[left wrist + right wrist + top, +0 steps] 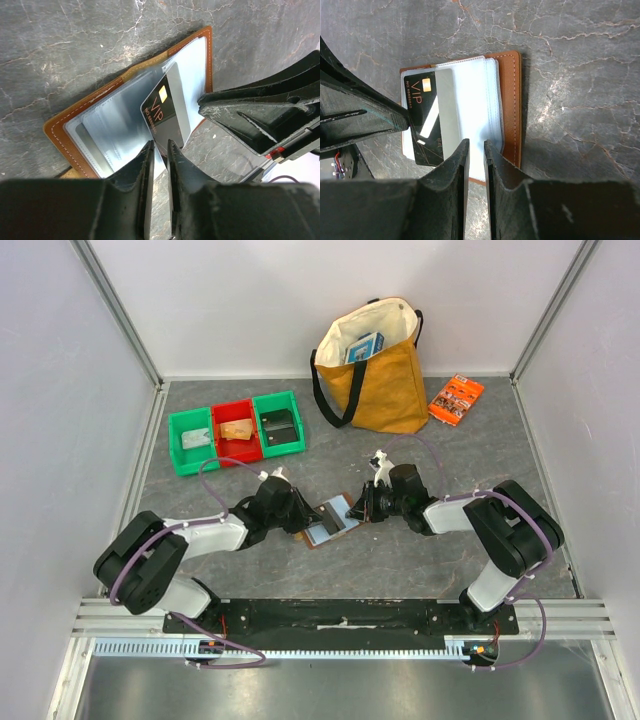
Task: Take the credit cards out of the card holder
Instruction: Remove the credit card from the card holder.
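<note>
The brown card holder lies open on the grey table between my two grippers, its pale clear pockets facing up. A black credit card marked VIP sticks halfway out of a pocket, with a grey card beside it. My left gripper is open by a narrow gap, with its tips at the black card's lower corner and the card's edge and a pale pocket showing between them. My right gripper is also narrowly open, its tips over the pocket pages at the holder's opposite edge.
A yellow tote bag stands at the back with an orange packet to its right. Green and red bins sit at the back left. White walls close in both sides.
</note>
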`<action>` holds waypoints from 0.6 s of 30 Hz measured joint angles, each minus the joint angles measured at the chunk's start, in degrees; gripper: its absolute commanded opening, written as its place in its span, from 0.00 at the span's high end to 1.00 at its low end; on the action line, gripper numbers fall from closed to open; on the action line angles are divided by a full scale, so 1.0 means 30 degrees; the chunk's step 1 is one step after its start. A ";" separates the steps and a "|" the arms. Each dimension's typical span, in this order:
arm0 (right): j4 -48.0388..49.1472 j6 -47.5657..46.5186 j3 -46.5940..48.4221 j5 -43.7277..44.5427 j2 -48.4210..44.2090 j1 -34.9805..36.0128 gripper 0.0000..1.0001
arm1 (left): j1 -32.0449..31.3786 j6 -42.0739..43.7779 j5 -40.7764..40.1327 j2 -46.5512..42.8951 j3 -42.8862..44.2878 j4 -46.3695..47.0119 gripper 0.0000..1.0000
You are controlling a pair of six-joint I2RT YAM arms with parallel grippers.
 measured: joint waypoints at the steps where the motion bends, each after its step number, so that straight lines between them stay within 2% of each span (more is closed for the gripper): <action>1: 0.0000 0.0000 0.0000 0.0000 0.0000 0.0000 0.75 | 0.0000 0.0000 -0.0007 0.0036 0.0000 0.0080 0.88; 3: 0.0015 0.0000 0.0000 -0.0007 0.0000 0.0000 0.75 | 0.0000 -0.0029 -0.0007 0.0095 0.0000 0.0342 0.98; 12: 0.0051 -0.0007 0.0000 -0.0036 0.0022 0.0000 0.75 | 0.0000 -0.0430 -0.0284 0.0058 -0.0372 0.1282 0.98; 18: -0.0022 -0.0117 0.0007 -0.0036 -0.0015 0.0000 0.72 | 0.0000 -0.1115 -0.1035 -0.2492 -0.2878 0.1581 0.98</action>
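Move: The black VIP card lies flat in its clear sleeve. Its middle is about 3 cm to the right of my left hand and 1 cm ahead, nearly at fingertip height, with its left long edge already between my slightly open fingers. The opened card holder's middle is some 4 cm right and 1 cm ahead, and the green and red trays stand roughly 22 cm ahead and 17 cm left. From my right hand, the card is about 6 cm left and 1 cm back. I shut my left fingers on the card's free long edge, easing barely half a centimetre forward and up as they pinch. Then I draw the card quickly left and back, about 3 cm, out of the sleeve and away from my right hand, turning slightly counter-clockwise. My right hand stays put with its fingertips on the holder's right-hand page. ##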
